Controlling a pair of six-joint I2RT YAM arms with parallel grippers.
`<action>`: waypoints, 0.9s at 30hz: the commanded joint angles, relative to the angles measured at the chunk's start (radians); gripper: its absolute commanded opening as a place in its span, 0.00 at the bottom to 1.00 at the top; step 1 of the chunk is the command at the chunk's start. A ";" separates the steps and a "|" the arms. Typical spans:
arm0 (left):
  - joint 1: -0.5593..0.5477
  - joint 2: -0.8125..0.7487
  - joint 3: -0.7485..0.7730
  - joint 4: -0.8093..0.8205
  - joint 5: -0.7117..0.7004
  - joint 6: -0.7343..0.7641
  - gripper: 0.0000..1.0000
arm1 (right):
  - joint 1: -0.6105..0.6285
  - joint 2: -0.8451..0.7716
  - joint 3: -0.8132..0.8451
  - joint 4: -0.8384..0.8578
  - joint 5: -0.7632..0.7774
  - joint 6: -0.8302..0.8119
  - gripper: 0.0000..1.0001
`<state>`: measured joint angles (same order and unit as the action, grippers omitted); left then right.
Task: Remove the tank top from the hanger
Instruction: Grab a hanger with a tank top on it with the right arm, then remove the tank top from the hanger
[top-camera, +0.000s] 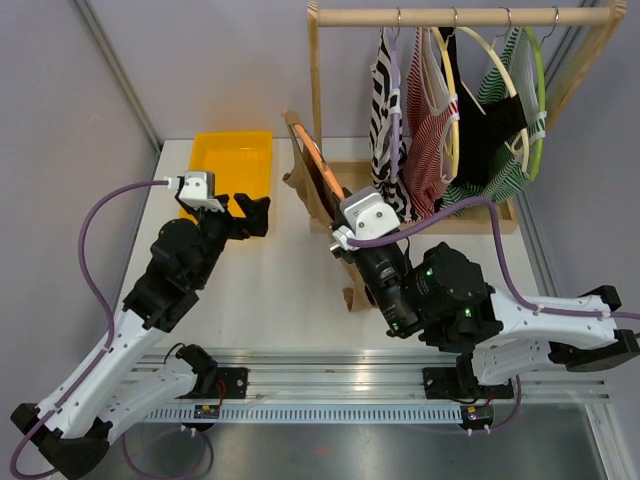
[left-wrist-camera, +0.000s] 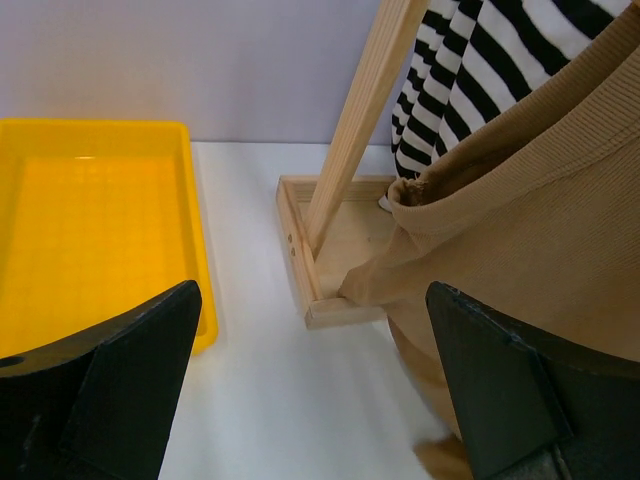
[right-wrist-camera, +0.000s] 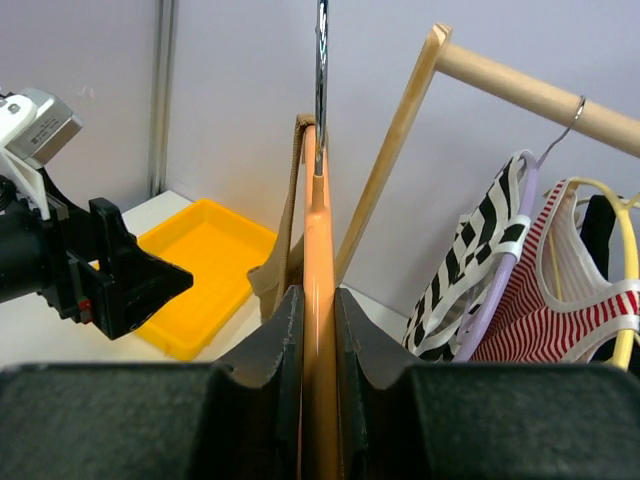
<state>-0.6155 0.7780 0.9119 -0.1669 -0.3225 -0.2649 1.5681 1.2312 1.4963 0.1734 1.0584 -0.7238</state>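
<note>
The orange hanger stands on edge off the rack, and my right gripper is shut on its near end. The tan tank top hangs from it, one strap over the hanger's shoulder, its body sagging to the table. In the left wrist view the tan tank top fills the right side, next to the right finger. My left gripper is open, holds nothing, and hovers over the table left of the garment.
A yellow tray lies at the back left. The wooden rack's rail carries a black-and-white striped top, a red striped top and a green striped top. The rack's base frame sits just ahead of my left gripper.
</note>
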 joint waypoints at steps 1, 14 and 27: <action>-0.007 -0.045 0.016 0.018 0.007 -0.025 0.99 | 0.021 -0.001 0.084 0.182 0.041 -0.152 0.00; -0.013 -0.105 -0.048 0.147 0.192 -0.072 0.99 | 0.033 -0.145 -0.206 0.105 0.095 0.084 0.00; -0.013 0.104 -0.102 0.558 0.488 -0.191 0.99 | 0.035 -0.249 -0.366 -0.054 0.071 0.352 0.00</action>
<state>-0.6250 0.8497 0.8093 0.2100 0.0631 -0.4023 1.5925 1.0134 1.1229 0.0948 1.1397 -0.4503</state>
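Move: The brown tank top hangs on the orange hanger already pinched in the right hand, its middle about 7 cm ahead, 6 cm left and 9 cm below that hand. From the open left hand, the tank top is some 5 cm ahead, 13 cm right and 5 cm up. The yellow tray is 13 cm ahead, 12 cm left and 28 cm below the left hand; the zebra top hangs 17 cm ahead and 28 cm right of it, roughly 6 cm higher. Right hand lowers the held hanger some 10 cm; open left hand swings 8 cm right towards the tank top. ##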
